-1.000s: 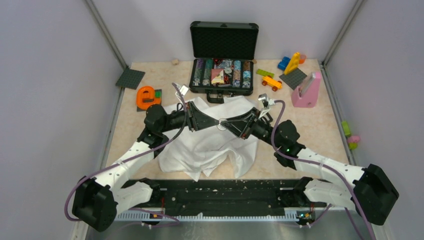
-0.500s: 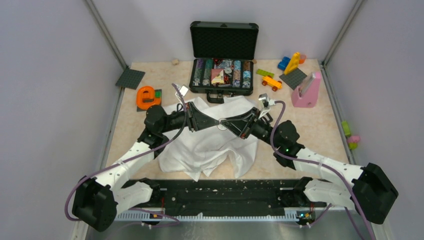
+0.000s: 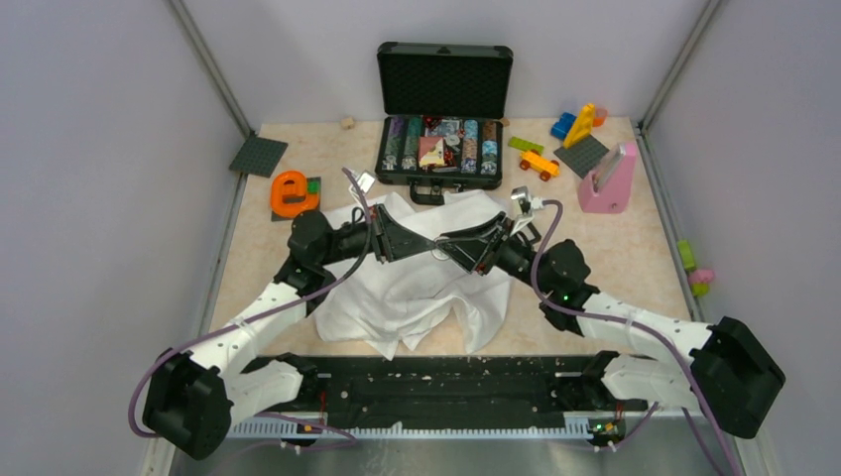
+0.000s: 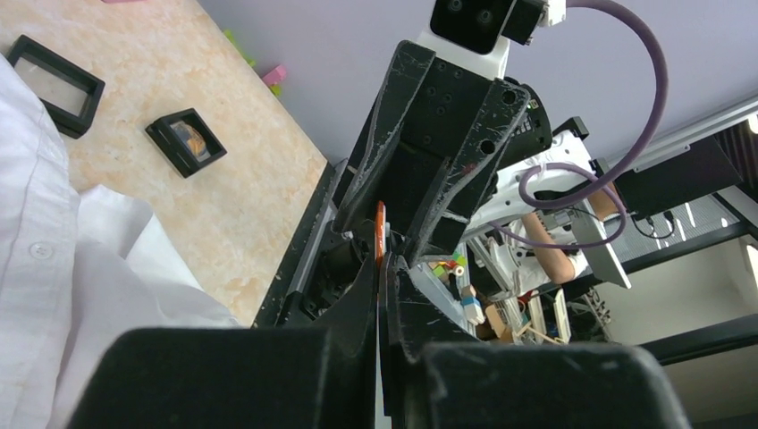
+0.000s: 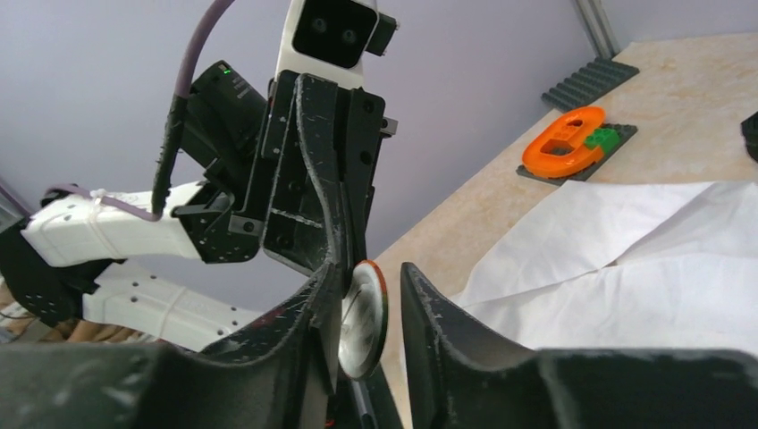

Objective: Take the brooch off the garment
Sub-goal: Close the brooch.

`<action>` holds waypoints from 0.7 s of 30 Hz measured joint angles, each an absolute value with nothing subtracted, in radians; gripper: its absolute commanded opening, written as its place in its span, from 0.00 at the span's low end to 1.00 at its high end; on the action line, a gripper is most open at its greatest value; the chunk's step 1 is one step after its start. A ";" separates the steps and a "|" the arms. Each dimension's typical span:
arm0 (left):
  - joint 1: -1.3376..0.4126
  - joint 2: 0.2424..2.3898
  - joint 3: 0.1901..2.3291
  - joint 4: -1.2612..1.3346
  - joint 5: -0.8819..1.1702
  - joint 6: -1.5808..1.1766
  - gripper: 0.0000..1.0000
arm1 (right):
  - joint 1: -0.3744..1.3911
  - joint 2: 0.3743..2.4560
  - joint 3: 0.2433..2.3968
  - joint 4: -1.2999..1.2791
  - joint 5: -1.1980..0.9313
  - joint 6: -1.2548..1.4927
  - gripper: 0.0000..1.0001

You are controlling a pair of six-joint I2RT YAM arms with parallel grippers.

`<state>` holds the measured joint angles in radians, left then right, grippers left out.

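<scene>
The brooch (image 5: 363, 318), a small pale disc with an orange rim, hangs in the air above the white garment (image 3: 407, 288). My left gripper (image 4: 382, 261) is shut on it, and its orange edge (image 4: 380, 231) sticks out past the fingertips. My right gripper (image 5: 371, 273) faces the left one tip to tip and straddles the disc. The disc lies against one of its fingers (image 5: 326, 295), and a gap separates it from the other. In the top view both grippers meet over the middle of the garment at the brooch (image 3: 437, 245).
An open black case (image 3: 443, 149) full of small items stands just behind the garment. An orange letter e (image 3: 291, 193) lies at the left; a pink stand (image 3: 608, 180), toy blocks (image 3: 580, 124) and a yellow car (image 3: 539, 164) at the right. Black square frames (image 4: 186, 141) lie on the table.
The right jaws have widened, leaving a gap beside the brooch. The right arm has edged slightly toward the left one. The left gripper stays shut.
</scene>
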<state>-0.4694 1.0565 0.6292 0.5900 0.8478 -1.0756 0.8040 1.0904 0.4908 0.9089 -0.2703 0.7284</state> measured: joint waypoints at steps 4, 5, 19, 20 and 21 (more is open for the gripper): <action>-0.475 1.056 0.628 0.572 0.848 -1.057 0.00 | 0.805 1.097 0.490 0.909 -0.269 0.740 0.56; -0.477 1.054 0.628 0.561 0.847 -1.043 0.00 | 0.805 1.097 0.490 0.908 -0.271 0.743 0.58; -0.483 0.942 0.622 0.341 0.760 -0.577 0.00 | 0.809 0.943 0.565 0.418 -0.066 0.852 0.69; -0.484 0.923 0.612 0.344 0.759 -0.524 0.00 | 0.806 0.938 0.596 0.335 -0.040 0.888 0.67; -0.485 0.894 0.597 0.347 0.756 -0.463 0.00 | 0.802 0.936 0.626 0.263 -0.020 0.923 0.65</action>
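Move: The brooch is pinched at the left fingertips, its middle about 2 cm to the right of the left hand. From the right hand it is roughly 1 cm left and 1 cm back, level, just at the part-open fingertips. About 28 cm below the right hand, the garment's middle lies some 10 cm ahead and 6 cm left, and the empty black frame some 18 cm ahead and 20 cm right. Right hand opens, leaving the brooch some 5 cm rightward, down and forward; left keeps its pinch and sinks. ##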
